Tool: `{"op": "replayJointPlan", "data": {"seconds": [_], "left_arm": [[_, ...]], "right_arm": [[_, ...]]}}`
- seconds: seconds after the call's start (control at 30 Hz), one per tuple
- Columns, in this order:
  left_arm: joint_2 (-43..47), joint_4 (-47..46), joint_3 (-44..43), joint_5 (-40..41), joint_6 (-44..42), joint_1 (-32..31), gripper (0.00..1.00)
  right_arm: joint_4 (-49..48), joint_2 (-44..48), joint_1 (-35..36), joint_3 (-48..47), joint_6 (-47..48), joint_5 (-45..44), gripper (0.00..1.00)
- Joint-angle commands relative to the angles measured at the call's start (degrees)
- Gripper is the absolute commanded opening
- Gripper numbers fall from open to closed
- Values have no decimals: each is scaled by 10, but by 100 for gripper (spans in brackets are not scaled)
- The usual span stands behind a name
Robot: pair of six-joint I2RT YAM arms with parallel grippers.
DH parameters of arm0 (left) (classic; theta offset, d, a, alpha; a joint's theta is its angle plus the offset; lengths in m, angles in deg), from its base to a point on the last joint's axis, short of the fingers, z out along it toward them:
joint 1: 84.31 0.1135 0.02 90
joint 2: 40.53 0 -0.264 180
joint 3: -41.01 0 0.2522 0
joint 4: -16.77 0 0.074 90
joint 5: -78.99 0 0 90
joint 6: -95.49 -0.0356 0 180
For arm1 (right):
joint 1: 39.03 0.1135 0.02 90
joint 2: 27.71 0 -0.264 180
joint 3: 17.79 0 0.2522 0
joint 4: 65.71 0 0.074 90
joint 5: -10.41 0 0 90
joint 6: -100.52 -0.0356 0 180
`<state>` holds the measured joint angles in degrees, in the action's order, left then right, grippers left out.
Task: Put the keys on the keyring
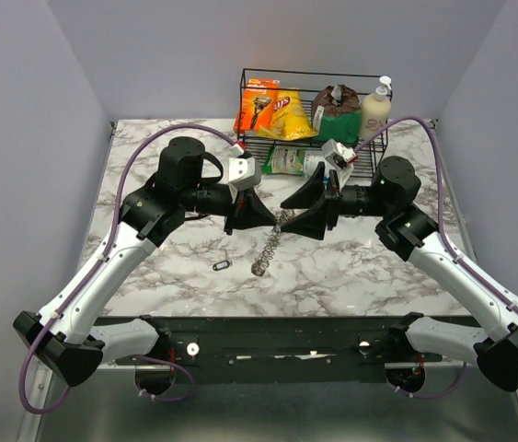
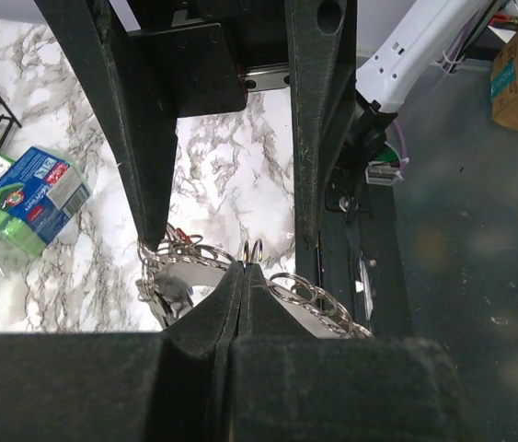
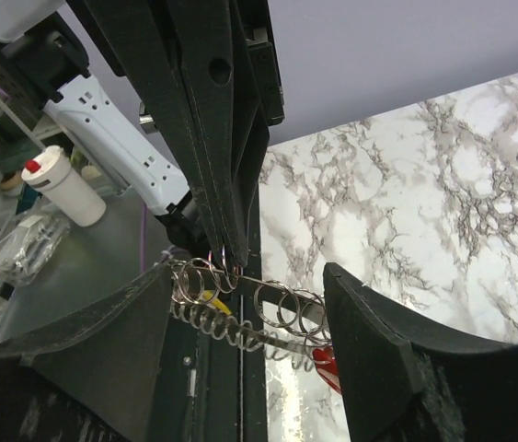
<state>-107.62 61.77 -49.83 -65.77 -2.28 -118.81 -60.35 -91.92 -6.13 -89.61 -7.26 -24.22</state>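
The keyring (image 1: 271, 234) is a silver chain of rings hanging between my two grippers above the marble table, its lower end (image 1: 260, 267) well above the table. My left gripper (image 2: 243, 272) is shut on one thin ring (image 2: 254, 250) of the chain. It also shows in the top view (image 1: 260, 219). My right gripper (image 3: 249, 318) is open, with the jaws standing either side of the chain (image 3: 282, 308); it also shows in the top view (image 1: 295, 214). A red tag (image 3: 326, 361) and a yellow-headed key (image 3: 214, 300) hang on the chain. A bunch of silver keys (image 2: 168, 276) hangs at the chain's left. One small dark key (image 1: 221, 265) tag lies on the table.
A black wire basket (image 1: 369, 140) at the back holds snack bags, a razor pack and a soap bottle (image 1: 375, 109). A green packet (image 1: 288, 161) lies in front of it and also shows in the left wrist view (image 2: 24, 198). The table's near edge borders a dark rail (image 1: 277, 336).
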Motion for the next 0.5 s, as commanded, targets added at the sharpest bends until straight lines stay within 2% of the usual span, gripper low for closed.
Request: {"op": "replayJointPlan", "data": {"seconds": [0.0,0.33,0.43,0.47], "left_arm": [[10,-29,0,-32,13,2,0],[14,-55,5,-37,34,3,0],[18,-66,10,-36,42,2,0],[20,-70,11,-36,43,2,0]], "right_arm": [[-17,-2,-2,-6,-9,18,70],[-31,-12,-2,-6,-21,21,52],[-31,-14,-2,-6,-19,20,45],[-30,-14,-2,-5,-20,21,38]]}}
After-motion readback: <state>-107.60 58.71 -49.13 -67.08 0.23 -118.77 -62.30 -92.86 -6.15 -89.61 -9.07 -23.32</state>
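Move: The keyring's small loops stand out of the left fingertips, about 1 cm to the right of the left hand. From the open right hand they lie some 2 cm to its left and 1 cm back, level with it. The keyring's lower end hangs roughly 8 cm under the right hand, 3 cm back and 2 cm left. The blue box lies on the table about 22 cm ahead, 15 cm to the right and 30 cm below the right hand. Closing in place, the right fingers narrow from about three quarters open to a little under half, one ahead of and one behind the small loops at the left fingertips; that hand hardly shifts. They don't shut on the loops yet. The left hand keeps its shut grip on the keyring and stays nearly still, easing up only about half a centimetre. ##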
